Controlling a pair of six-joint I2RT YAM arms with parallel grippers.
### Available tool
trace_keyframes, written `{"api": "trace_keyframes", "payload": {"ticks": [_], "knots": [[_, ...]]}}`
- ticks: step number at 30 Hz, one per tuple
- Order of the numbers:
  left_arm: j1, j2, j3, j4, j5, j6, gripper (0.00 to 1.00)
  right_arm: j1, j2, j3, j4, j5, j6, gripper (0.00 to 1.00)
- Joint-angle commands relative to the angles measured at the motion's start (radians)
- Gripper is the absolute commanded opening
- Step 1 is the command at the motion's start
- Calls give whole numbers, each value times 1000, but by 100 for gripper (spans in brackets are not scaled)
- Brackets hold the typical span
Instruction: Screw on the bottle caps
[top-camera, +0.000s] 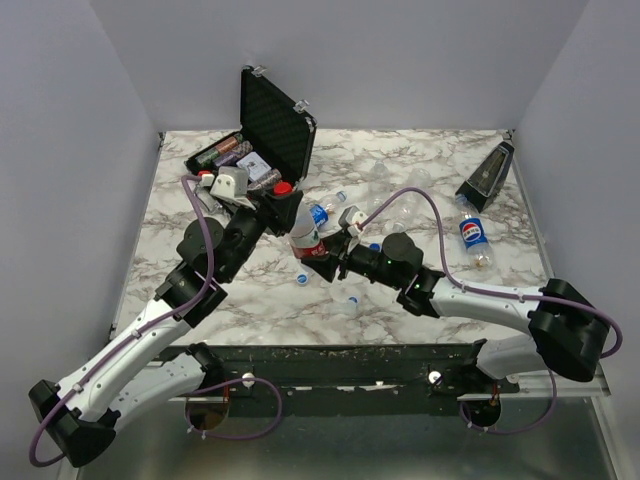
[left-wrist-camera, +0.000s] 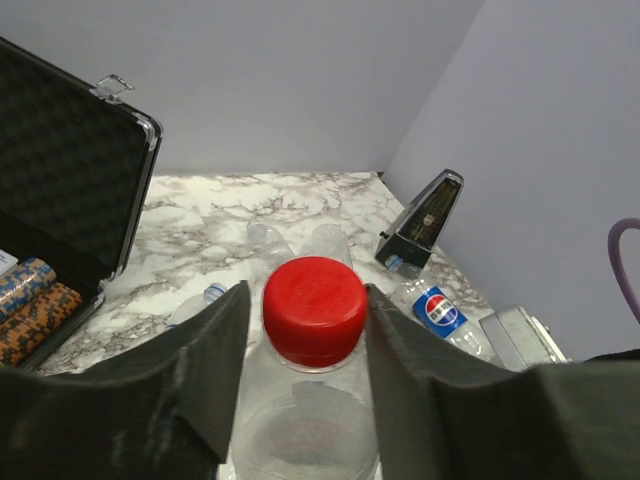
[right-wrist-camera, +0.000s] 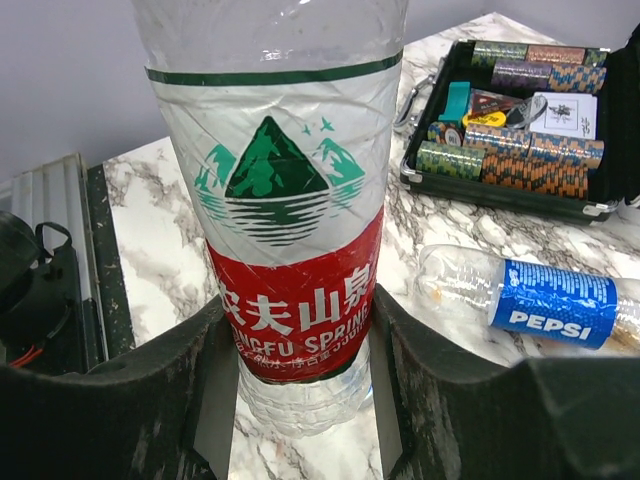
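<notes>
A clear bottle with a red-and-white label (top-camera: 307, 240) (right-wrist-camera: 290, 220) stands off the table, held low on its body by my right gripper (top-camera: 327, 252) (right-wrist-camera: 297, 335), whose pads press both sides of the label. A red cap (top-camera: 283, 188) (left-wrist-camera: 314, 305) sits on the bottle's neck (left-wrist-camera: 305, 430). My left gripper (top-camera: 275, 197) (left-wrist-camera: 308, 322) comes from the left and is closing on that cap, one finger on each side. A second bottle with a blue label (top-camera: 322, 213) lies behind. Two loose blue caps (top-camera: 302, 279) (top-camera: 352, 299) lie on the marble near the front.
An open black case (top-camera: 275, 120) (right-wrist-camera: 520, 185) of poker chips stands at the back left. A Pepsi bottle (top-camera: 473, 235) (left-wrist-camera: 437, 310) (right-wrist-camera: 555, 303) lies at the right, near a dark metronome (top-camera: 487, 177) (left-wrist-camera: 420, 222). Empty clear bottles (top-camera: 395, 205) lie mid-table.
</notes>
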Motion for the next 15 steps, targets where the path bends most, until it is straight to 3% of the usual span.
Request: {"api": "trace_keyframes", "payload": {"ticks": [1,4,6,10,15], "knots": [[3,3,24,-37,-21,16,48,1,15,-13,52,13,-9,49],[1,3,24,-37,-51,48,32,1,20,-16,53,11,-3,52],[1,1,19,-34,-84,80,22,1,18,-17,55,17,3,63],[3,-7,-8,-23,-202,178,15,1,-6,-31,49,52,20,87],[13,-27,-96,64,-396,316,9,-1,-72,-79,47,123,8,98]]}}
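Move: The red cap of the upright bottle is right between my open left fingers, practically at the hand point. About 35 cm below that hand, the lying Pepsi bottle is some 10 cm ahead and 3 cm right, the open case 20 cm ahead and 14 cm left, and a small blue cap 7 cm back and 1 cm right. My right hand holds the bottle low on its label; the red cap is about 15 cm above it, 2 cm ahead and 3 cm left. I shut my left fingers on the red-capped top of the bottle, while my right hand, still pinching the lower label, sinks about 1 cm and then spreads wide to let go. With the bottle in my left grip, I draw it left and somewhat forward, sinking a little, roughly 4 cm in all, turning my left wrist some 10 degrees counter-clockwise with its left side rising. ##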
